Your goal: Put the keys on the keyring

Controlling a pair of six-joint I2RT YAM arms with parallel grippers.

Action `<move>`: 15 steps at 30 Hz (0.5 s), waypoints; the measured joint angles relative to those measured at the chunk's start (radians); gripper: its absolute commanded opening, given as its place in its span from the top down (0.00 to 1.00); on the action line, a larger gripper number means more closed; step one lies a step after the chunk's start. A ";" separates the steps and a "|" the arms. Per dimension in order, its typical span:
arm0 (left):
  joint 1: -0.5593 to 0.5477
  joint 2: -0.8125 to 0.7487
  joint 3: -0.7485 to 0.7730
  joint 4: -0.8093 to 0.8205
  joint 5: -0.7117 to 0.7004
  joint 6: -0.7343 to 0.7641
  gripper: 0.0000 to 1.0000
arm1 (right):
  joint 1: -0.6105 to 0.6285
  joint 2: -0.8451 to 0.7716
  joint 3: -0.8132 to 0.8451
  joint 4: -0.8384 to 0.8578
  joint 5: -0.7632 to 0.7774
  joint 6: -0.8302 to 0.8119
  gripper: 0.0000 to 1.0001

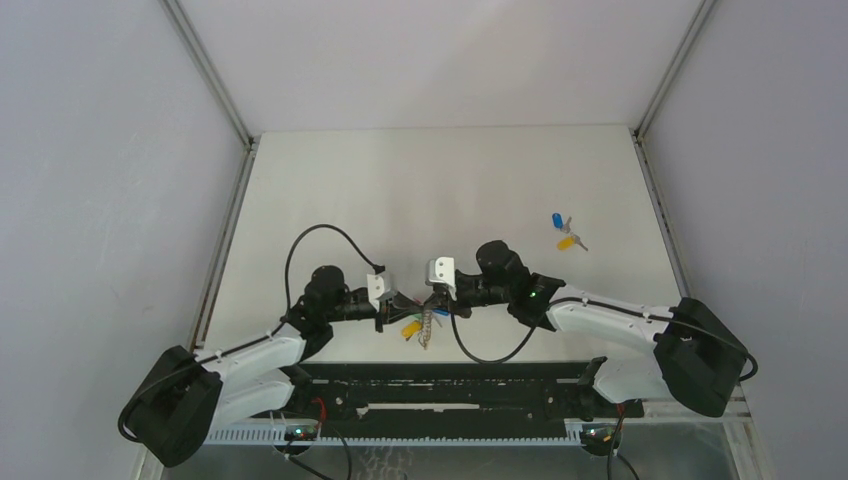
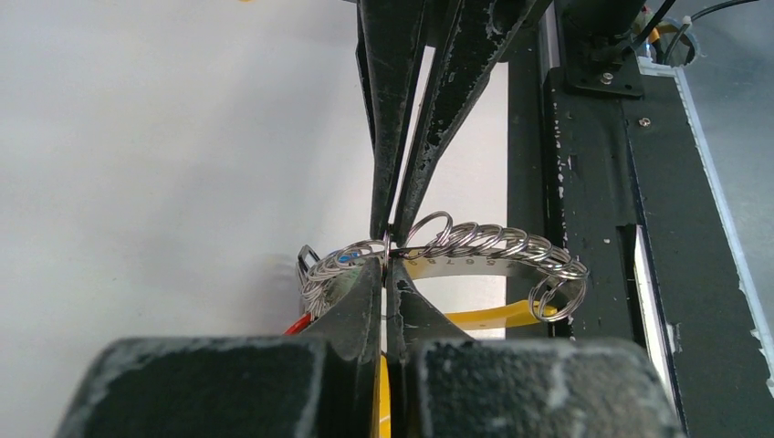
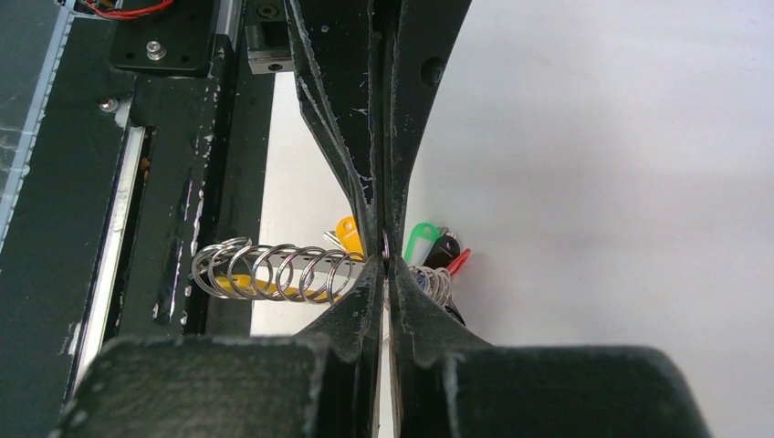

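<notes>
The keyring (image 1: 418,325), a string of silver rings with coloured tags, hangs between my two grippers near the table's front edge. My left gripper (image 1: 400,305) and right gripper (image 1: 434,302) meet tip to tip over it. In the left wrist view the left gripper (image 2: 389,260) is shut on a silver ring of the keyring (image 2: 493,242). In the right wrist view the right gripper (image 3: 384,260) is shut on a ring too, with the keyring's loops (image 3: 274,271) to its left. The keys, one blue (image 1: 558,221) and one yellow (image 1: 567,242), lie loose on the table at the far right.
A black rail (image 1: 450,385) runs along the near edge just below the grippers. Grey walls enclose the white table (image 1: 440,190) on three sides. Green, black and red tags (image 3: 429,246) dangle beside the right gripper's tips.
</notes>
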 measured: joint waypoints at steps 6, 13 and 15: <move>-0.002 -0.042 0.000 -0.014 -0.019 0.008 1.00 | -0.003 -0.015 0.011 -0.012 0.004 0.002 0.96; -0.002 -0.072 0.000 -0.022 -0.069 0.020 1.00 | -0.037 -0.056 0.018 -0.022 0.010 0.064 0.63; -0.002 -0.072 0.000 -0.027 -0.094 0.027 1.00 | -0.066 -0.104 0.018 -0.042 0.024 0.098 0.56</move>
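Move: The keyring is pinched in the left fingers, its coil body centred about 4 cm back and 2 cm below both hands' fingertips, with the right fingers shut on its top too. The loose keys lie on the table about 12 cm lower: the yellow-tagged one some 20 cm ahead and 33 cm right of the right hand, the blue-tagged one about 25 cm ahead and 31 cm right. The yellow-tagged key lies about equally far from the left hand. The keyring passes wholly to the left fingers, which keep it pinched, lifting it about 1 cm and carrying it slightly forward. The right hand first rises with it, then opens its fingers about a third of the way, lets go and draws off up, forward and to the right, some 4 cm in all, gathering speed. ##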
